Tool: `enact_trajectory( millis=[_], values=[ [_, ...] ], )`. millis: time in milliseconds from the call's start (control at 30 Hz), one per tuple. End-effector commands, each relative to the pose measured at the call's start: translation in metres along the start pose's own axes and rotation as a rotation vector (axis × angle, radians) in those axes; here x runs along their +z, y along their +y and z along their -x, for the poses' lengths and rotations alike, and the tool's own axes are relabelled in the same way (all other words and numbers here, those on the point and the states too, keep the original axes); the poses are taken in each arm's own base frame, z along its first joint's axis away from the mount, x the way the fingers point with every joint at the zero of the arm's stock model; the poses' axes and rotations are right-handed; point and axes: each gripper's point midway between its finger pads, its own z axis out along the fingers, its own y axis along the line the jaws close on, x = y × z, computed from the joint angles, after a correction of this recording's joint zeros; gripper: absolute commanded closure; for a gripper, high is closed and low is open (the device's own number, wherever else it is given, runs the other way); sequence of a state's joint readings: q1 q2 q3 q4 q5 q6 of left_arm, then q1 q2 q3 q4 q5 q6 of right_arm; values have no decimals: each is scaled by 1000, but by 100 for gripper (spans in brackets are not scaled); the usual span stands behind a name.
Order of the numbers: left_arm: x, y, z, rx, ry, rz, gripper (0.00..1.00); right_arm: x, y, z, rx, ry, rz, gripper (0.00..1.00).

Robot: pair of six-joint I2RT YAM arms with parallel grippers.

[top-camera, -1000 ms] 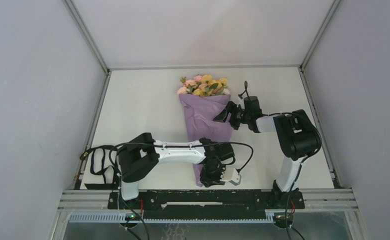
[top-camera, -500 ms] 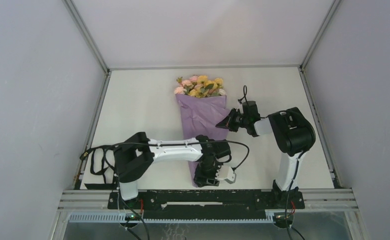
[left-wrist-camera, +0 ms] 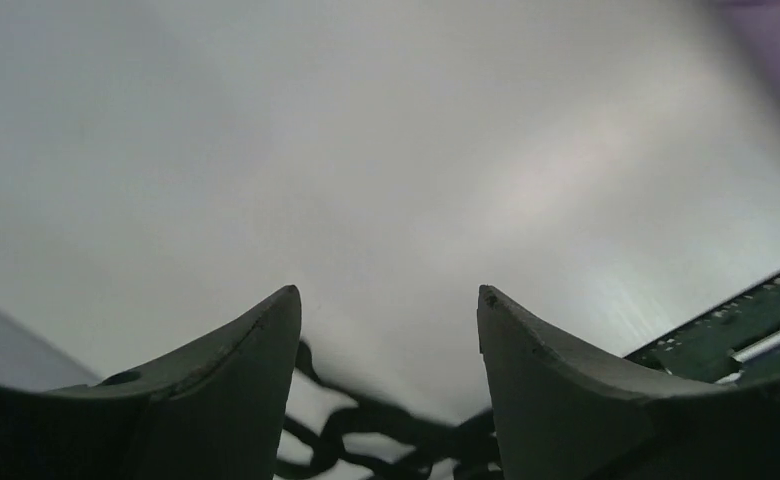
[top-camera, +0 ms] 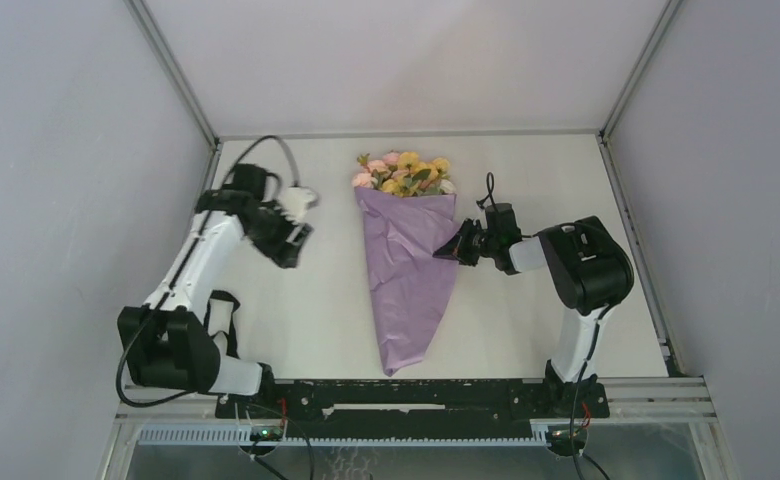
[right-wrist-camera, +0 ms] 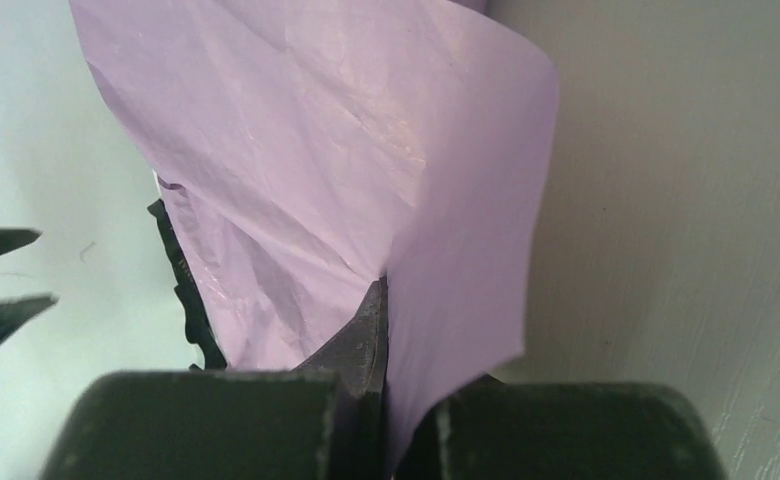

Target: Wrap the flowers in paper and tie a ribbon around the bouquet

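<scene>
The bouquet lies in the middle of the table, with pink, yellow and white flowers (top-camera: 403,172) at the far end of a lilac paper (top-camera: 409,270) cone that tapers toward me. My right gripper (top-camera: 453,245) is shut on the cone's right edge. Up close, the paper (right-wrist-camera: 366,150) folds over the pinching jaws of the right gripper (right-wrist-camera: 383,290) and hides one finger. My left gripper (top-camera: 291,235) hangs open at the far left, well clear of the cone. Nothing sits between the jaws of the left gripper (left-wrist-camera: 388,292). Blurred black loops, likely the ribbon (left-wrist-camera: 386,432), show below it. A ribbon (top-camera: 224,315) loop peeks out by the left arm.
The left arm's lower link and base (top-camera: 171,350) stand over the front left corner. A metal rail (top-camera: 416,392) runs along the near edge. Grey walls (top-camera: 76,200) enclose the table on the left, back and right.
My left arm let go of the cone's narrow tip and swung up to the far left, opening wider. The right gripper shut on the paper's right edge and stays there.
</scene>
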State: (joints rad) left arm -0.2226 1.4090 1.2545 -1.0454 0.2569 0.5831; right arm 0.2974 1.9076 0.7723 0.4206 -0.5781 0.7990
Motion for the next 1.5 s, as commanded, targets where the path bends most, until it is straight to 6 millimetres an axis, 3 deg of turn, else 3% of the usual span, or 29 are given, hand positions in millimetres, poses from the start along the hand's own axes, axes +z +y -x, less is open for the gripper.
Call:
enact_trajectory(
  millis=[0, 67, 200, 300, 400, 633, 733, 833, 933, 1100, 1200, 1333, 1400, 1467],
  values=[
    [-9, 59, -105, -360, 157, 158, 30, -5, 8, -3, -53, -2, 2, 100],
    [-5, 74, -143, -492, 198, 180, 31, -6, 9, -4, -57, 0, 5, 100],
    [16, 67, -190, -641, 245, 104, 32, -6, 10, -6, -65, 6, -2, 100],
    [35, 53, -205, -673, 262, 46, 32, -8, 8, -7, -73, 13, -19, 100],
    [49, 55, -216, -692, 284, 61, 32, -11, 10, -7, -81, 13, -24, 100],
    [51, 67, -215, -715, 273, 69, 45, -18, 13, -4, -99, -1, -33, 100],
    [51, 71, -215, -710, 278, 75, 63, -18, 15, -4, -104, 1, -31, 100],
    [51, 74, -213, -707, 273, 69, 98, -20, 16, -4, -106, 3, -24, 100],
    [43, 65, -189, -691, 181, -10, 100, -22, 18, -1, -107, -2, -12, 100],
    [-9, 35, -94, -489, -31, -129, 100, -29, 10, 13, -80, -29, -16, 100],
    [-51, 6, -34, -257, -122, -122, 100, -35, 4, 19, -77, -44, -35, 100],
    [-125, -36, 44, 15, -343, -69, 100, -47, 0, 33, -71, -80, -48, 100],
    [-150, -58, 65, 122, -428, -68, 100, -54, -2, 41, -57, -100, -48, 100],
    [-147, -78, 67, 225, -432, -103, 100, -60, -2, 49, -43, -120, -37, 100]
  ],
)
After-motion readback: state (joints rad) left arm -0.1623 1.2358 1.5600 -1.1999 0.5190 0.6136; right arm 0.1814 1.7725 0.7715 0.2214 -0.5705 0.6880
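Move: The black ribbon lies to the left hand's left by about 17 cm, some 8 cm back and 14 cm below it. The middle of the purple paper is about 20 cm to that hand's right, level ahead, with the flowers 20 cm farther out than the paper. The right hand, already shut on the paper's right edge, has the paper's middle about 6 cm back and 6 cm to its left, and the flowers roughly 14 cm ahead and 8 cm left. Leftward, then back and down, the open left hand swings to the ribbon, turning nearly 40 degrees counter-clockwise; there its fingers close and pinch it near one end. It then lifts about 28 cm while carrying the ribbon rightward and slightly forward, turning back clockwise. The right hand keeps its grip on the paper's edge and, late on, draws it about 5 cm to the right. ##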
